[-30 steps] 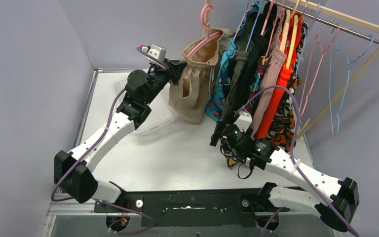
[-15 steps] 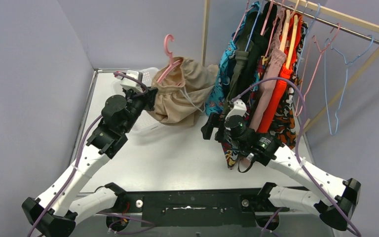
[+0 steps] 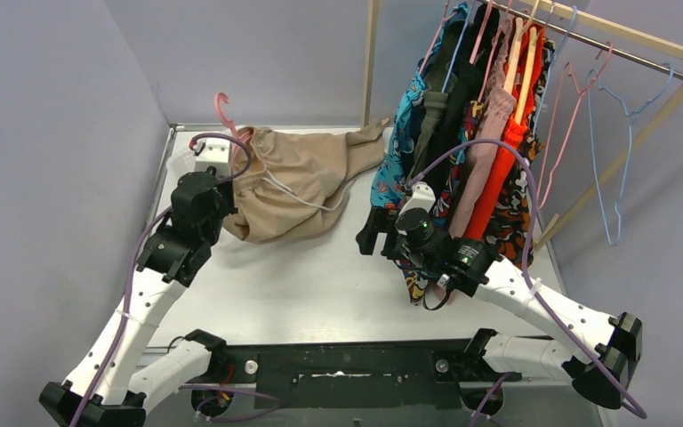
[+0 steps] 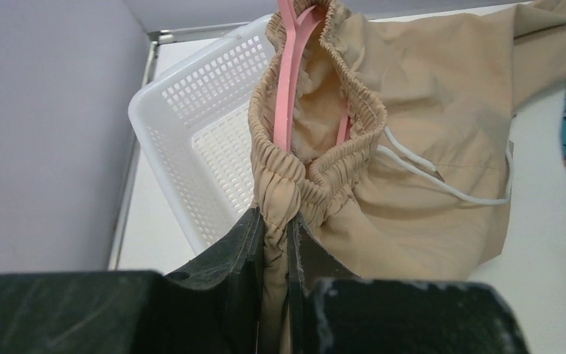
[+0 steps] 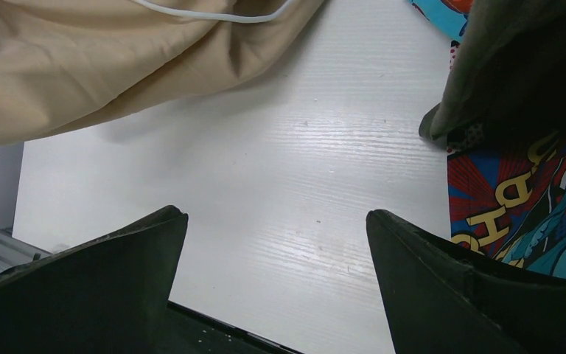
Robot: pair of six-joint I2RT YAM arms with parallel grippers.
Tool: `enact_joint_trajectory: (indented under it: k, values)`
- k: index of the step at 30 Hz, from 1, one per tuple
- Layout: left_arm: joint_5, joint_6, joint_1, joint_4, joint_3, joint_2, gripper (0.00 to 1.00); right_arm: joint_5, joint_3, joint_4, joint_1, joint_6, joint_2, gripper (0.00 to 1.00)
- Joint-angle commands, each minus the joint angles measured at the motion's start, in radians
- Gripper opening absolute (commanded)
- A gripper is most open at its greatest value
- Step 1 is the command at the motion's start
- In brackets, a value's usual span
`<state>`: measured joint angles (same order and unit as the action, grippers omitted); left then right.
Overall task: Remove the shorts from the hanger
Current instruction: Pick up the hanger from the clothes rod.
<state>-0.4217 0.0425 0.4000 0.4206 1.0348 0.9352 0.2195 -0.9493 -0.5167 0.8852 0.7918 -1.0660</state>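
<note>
The tan shorts [image 3: 298, 182] lie slumped on the table at the back left, still on a pink hanger [image 3: 224, 107] whose hook sticks up. My left gripper [image 3: 229, 189] is shut on their gathered waistband. In the left wrist view the waistband bunches between the pads of the left gripper [image 4: 274, 221], and the pink hanger [image 4: 291, 88] runs inside the tan shorts [image 4: 427, 125]. My right gripper [image 3: 373, 233] hangs open and empty above the table, beside the hanging clothes. In the right wrist view the right gripper [image 5: 276, 221] has only bare table between its fingers.
A white mesh basket [image 4: 191, 140] sits under the waistband, by the left wall. More shorts [image 3: 471, 133] hang in a row on the metal rail [image 3: 622, 36]. Bare wire hangers [image 3: 605, 133] hang further right. Comic-print shorts [image 5: 523, 199] hang close to my right finger.
My left arm has pulled the tan shorts and their hanger away from the rail, down and to the left, onto the table. The right gripper has shifted slightly left.
</note>
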Motion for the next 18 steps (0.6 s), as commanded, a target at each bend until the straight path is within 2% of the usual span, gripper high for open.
enact_joint_trajectory:
  k: [1,2,4,8,12,16,18]
  values:
    - [-0.179,-0.145,-0.029,0.080,0.080,-0.028,0.00,0.020,-0.009,0.033,0.006,0.021,0.020,0.98]
    - [-0.170,-0.149,-0.032,0.092,0.091,-0.029,0.00,0.024,-0.007,0.029,0.007,0.024,0.023,0.98]
    - [-0.055,-0.145,-0.033,0.081,0.098,-0.048,0.00,0.034,-0.001,0.028,0.006,0.027,0.034,0.98]
    - [0.288,-0.113,-0.032,0.015,0.106,-0.074,0.00,0.049,0.007,0.032,0.006,0.029,0.046,0.97]
    - [0.615,-0.007,-0.029,-0.048,0.136,-0.061,0.00,0.059,-0.002,0.033,0.006,0.027,0.052,0.98]
    - [0.775,0.093,-0.020,-0.115,0.144,-0.078,0.00,0.032,-0.027,0.071,0.005,0.004,0.063,0.98]
    - [0.817,0.112,-0.019,-0.093,0.154,-0.089,0.00,0.020,-0.061,0.089,0.005,-0.011,0.066,0.98]
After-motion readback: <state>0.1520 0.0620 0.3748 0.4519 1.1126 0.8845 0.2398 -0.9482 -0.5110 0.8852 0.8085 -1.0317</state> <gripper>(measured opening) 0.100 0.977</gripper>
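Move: The left hand already grips the elastic waistband of the tan shorts with the pink hanger inside; the open right hand, towards which they go, is about 30 cm to its right, 10 cm nearer and 9 cm lower. From the left hand, the hanger hook sticks out about 12 cm ahead and 3 cm left, the white basket sits 17 cm ahead, 5 cm left and 24 cm below, and the blue patterned shorts hang 37 cm right, 10 cm ahead. From the right hand, the hook is roughly 22 cm ahead, 33 cm left and 15 cm higher. Keeping its pinch on the waistband, the left hand first carries on a couple of centimetres to the left while starting to rise, then turns back and sweeps some 10 cm to the right, gathering speed, towards the open right hand. It rises about 4 cm in all and draws back nearly as far, while the wrist swivels some 30 degrees clockwise with a slight roll, swinging the hanger out over the middle of the table. ##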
